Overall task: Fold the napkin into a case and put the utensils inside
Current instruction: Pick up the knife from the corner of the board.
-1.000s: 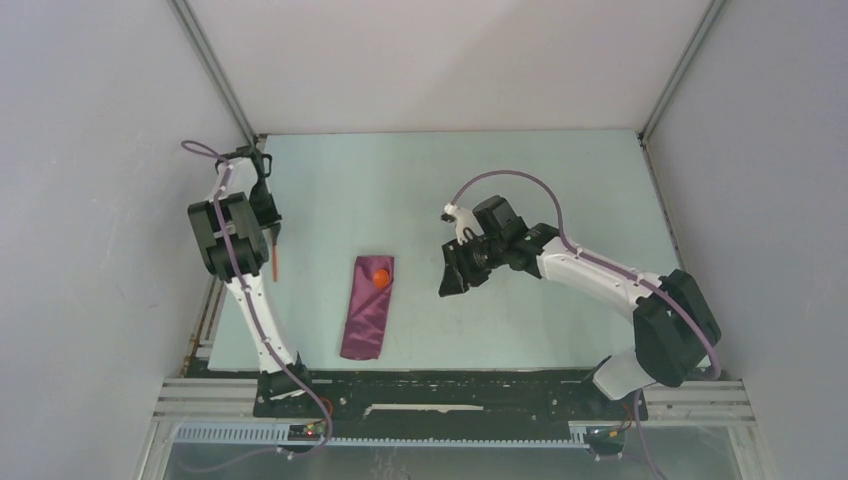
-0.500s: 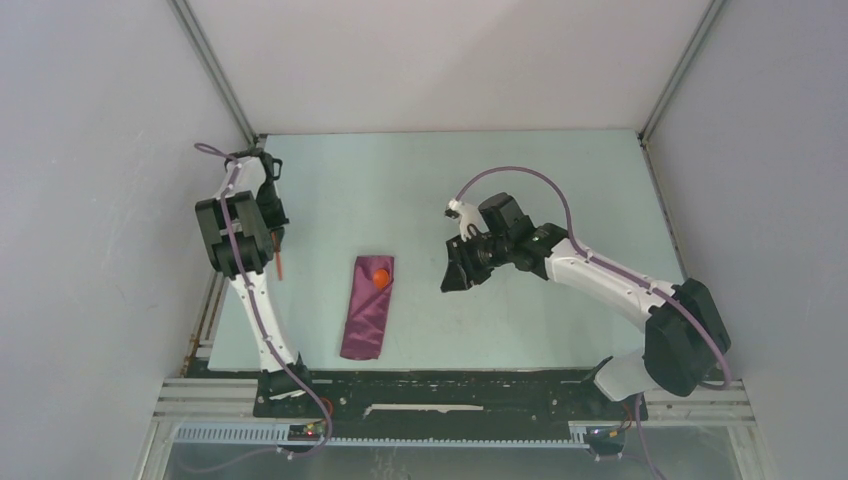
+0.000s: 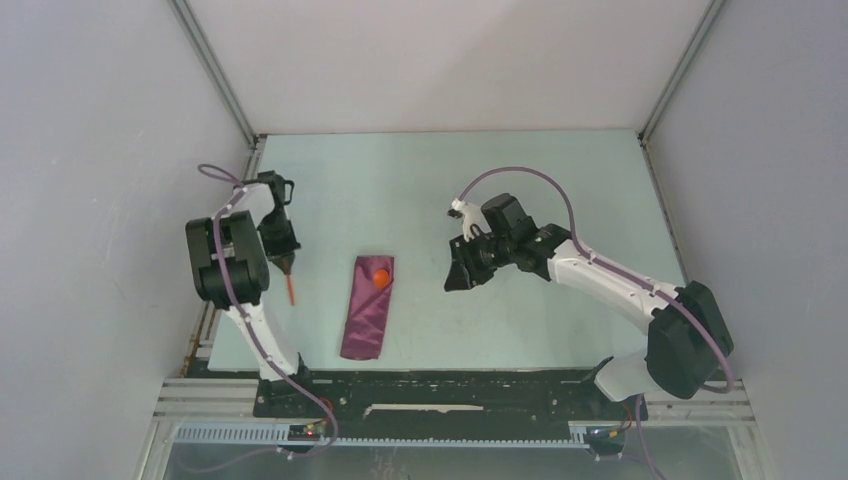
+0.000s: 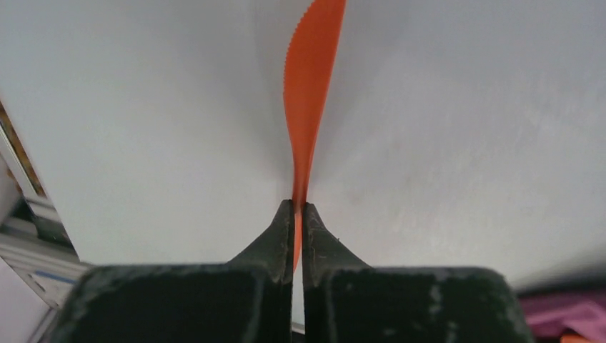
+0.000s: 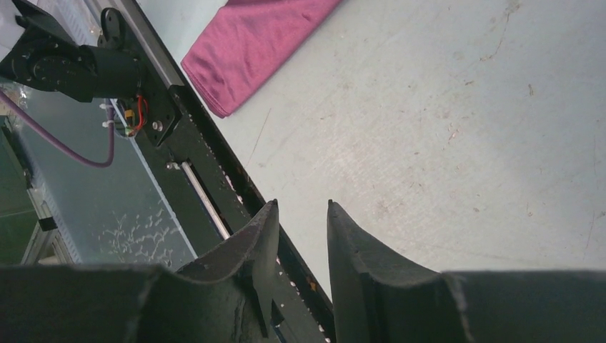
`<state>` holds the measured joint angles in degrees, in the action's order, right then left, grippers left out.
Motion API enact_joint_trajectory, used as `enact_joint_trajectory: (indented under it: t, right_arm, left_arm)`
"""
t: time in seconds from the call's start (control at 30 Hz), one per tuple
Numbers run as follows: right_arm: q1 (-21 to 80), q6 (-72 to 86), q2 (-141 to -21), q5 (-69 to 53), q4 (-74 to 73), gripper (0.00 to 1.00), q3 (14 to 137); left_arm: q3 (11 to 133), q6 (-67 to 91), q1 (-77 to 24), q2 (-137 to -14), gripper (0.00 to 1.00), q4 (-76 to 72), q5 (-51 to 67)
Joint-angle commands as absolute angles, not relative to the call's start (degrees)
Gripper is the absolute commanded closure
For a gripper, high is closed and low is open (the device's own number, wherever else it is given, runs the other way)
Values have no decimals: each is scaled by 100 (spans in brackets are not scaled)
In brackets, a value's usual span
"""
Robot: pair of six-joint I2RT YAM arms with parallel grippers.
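Note:
The maroon napkin (image 3: 366, 307) lies folded as a long narrow case at the table's near middle. The round end of an orange utensil (image 3: 381, 277) pokes out at its far end. To the left of the case, my left gripper (image 3: 287, 262) is shut on an orange knife (image 3: 291, 287). In the left wrist view the serrated orange knife (image 4: 311, 86) runs forward from my left gripper (image 4: 299, 207). Right of the case, my right gripper (image 3: 452, 278) hangs open with nothing in it. In its wrist view my right gripper (image 5: 302, 207) shows a clear gap, with the napkin (image 5: 250, 43) ahead.
The black base rail (image 3: 450, 385) runs along the near edge, close under the right fingers (image 5: 243, 243) in the wrist view. Grey walls close in the table on the left, right and far sides.
My left gripper has shut on the orange knife and carried it right, toward the case. The right jaws have narrowed a little; the right arm has barely shifted.

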<state>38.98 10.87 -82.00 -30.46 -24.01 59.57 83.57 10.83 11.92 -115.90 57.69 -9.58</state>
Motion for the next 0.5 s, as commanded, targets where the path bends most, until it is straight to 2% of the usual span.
enact_joint_trajectory:
  t: [0.0,0.23,0.47]
  right_arm:
    - [3915,1197,-8063,-3043,-2236,62,5881]
    - [4078,1249,-8068,-3013,-2153,64,5824]
    - [4262,1429,-8031,-2862,-2042,65,5708]
  left_arm:
    - [7148,1773,802,-9939,100,4719,-1082]
    - [6229,2064,-22,-8505,100,4149,-1524]
    - [6538,2738,-1340,-8581,100,3895,-1469]
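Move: The left hand already has the orange knife pinched, low over the board, blade pointing ahead. The folded napkin's middle lies about 17 cm to its right and 10 cm nearer the base, some 1 cm below. The spoon's bowl, lying on the napkin near its far end, is roughly 20 cm right and 3 cm back. From the right hand, the napkin is about 19 cm left and 1 cm ahead, some 14 cm below. Keeping its pinch on the knife, the left hand lifts it off the board and carries it right towards the napkin's far end, about 11 cm across and 7.5 cm up. It first swings back some 3 cm, then comes forward again as it crosses, the wrist tilting so the fingertips swing forward by roughly 25 degrees. ##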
